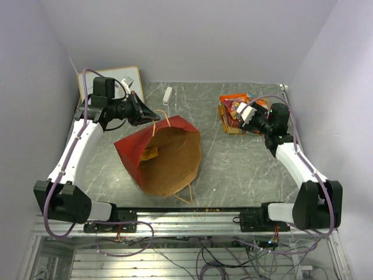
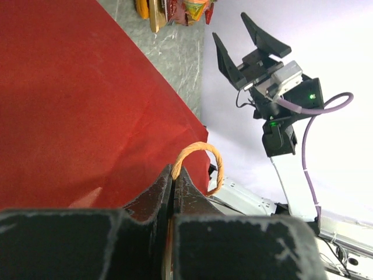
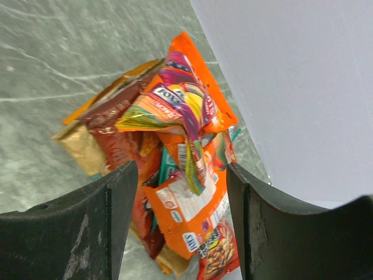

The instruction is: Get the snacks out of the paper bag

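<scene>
The paper bag (image 1: 129,150), red outside and brown inside, lies on its side mid-table with its mouth facing the near edge. One orange packet (image 1: 150,153) shows inside it. My left gripper (image 1: 149,115) is shut on the bag's tan cord handle (image 2: 201,153), its fingertips (image 2: 182,178) pinching the cord at the bag's upper rim (image 2: 87,105). Several snacks (image 3: 175,146) lie heaped at the back right of the table (image 1: 232,105). My right gripper (image 3: 182,181) hangs open just above that heap with nothing held between its fingers (image 3: 111,216); it also shows open in the left wrist view (image 2: 250,44).
A white whiteboard (image 1: 113,81) leans in the back left corner. A small white object (image 1: 168,95) lies near the back wall. The bag's other cord handle (image 1: 185,195) trails toward the front rail. Walls close in the table on both sides.
</scene>
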Controlling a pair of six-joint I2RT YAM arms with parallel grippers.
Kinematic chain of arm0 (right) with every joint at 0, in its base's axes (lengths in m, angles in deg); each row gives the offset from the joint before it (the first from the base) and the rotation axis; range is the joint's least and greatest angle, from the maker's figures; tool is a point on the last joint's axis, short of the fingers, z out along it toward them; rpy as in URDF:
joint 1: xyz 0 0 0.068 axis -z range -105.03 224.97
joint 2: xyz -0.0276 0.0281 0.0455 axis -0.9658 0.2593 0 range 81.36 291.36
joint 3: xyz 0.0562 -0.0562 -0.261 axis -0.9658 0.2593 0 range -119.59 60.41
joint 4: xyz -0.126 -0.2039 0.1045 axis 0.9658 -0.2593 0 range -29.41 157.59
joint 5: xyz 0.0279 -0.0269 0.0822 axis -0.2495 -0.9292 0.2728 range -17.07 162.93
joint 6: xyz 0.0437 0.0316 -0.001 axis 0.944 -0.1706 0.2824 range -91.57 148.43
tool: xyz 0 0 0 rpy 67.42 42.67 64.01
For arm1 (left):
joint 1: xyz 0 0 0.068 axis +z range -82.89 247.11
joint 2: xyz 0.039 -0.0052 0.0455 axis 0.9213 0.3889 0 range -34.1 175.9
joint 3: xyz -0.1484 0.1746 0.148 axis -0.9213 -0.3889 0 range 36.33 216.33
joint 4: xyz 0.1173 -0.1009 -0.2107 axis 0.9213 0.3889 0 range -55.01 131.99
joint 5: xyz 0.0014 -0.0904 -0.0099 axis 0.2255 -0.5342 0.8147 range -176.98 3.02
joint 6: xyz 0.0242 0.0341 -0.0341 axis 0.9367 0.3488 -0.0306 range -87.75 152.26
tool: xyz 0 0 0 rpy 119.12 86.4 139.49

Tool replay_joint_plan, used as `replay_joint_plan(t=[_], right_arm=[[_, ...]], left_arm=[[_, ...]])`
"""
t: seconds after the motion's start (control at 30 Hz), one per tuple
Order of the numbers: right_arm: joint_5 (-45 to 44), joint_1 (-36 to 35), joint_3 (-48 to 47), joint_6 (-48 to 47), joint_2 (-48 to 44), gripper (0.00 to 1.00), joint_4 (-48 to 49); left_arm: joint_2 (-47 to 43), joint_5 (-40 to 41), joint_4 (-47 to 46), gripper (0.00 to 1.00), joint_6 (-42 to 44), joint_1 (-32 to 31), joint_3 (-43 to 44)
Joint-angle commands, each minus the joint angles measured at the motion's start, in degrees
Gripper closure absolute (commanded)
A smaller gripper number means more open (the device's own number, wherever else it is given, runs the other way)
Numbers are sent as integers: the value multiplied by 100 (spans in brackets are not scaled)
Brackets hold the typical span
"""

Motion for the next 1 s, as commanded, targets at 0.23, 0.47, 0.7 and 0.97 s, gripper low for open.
replay_joint_plan(t=[0.23, 0.47, 0.7, 0.97], right_arm=[[236, -1316, 898, 2826, -1912, 44, -689], [-126, -2888, 2306, 5340, -3492, 43, -48], [352, -3476, 2433, 6165, -4065, 43, 420], [-78, -5076, 1602, 4721, -2467, 41, 679]], left_arm=[[-546, -224, -419, 93, -198, 5, -357], [-901, -93, -986, 93, -493, 5, -874], [-1237, -9, -873, 93, -619, -12, -1042], [-1211, 28, -618, 93, -548, -30, -920]])
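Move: The yellow packet left inside the paper bag lies about 48 cm to the right hand's left, 22 cm back and 12 cm below. The bag mouth's nearer, right-hand rim is some 25 cm left, 23 cm back and 8 cm lower, while the snack pile sits almost beneath the hand, roughly 2 cm ahead, 3 cm right and 11 cm down. From the left hand the packet is about 15 cm back, 8 cm left and 22 cm below. Still pinching the bag's twisted handle, the left hand draws it back about 3.5 cm and slightly up. The right hand leaves the snack pile empty and open, sweeping fast back and left, some 26 cm and 21 cm, to the bag's mouth at nearly the same height, its wrist rolling and swinging round by roughly 60 degrees until the fingers point left, almost level, towards the yellow packet. ##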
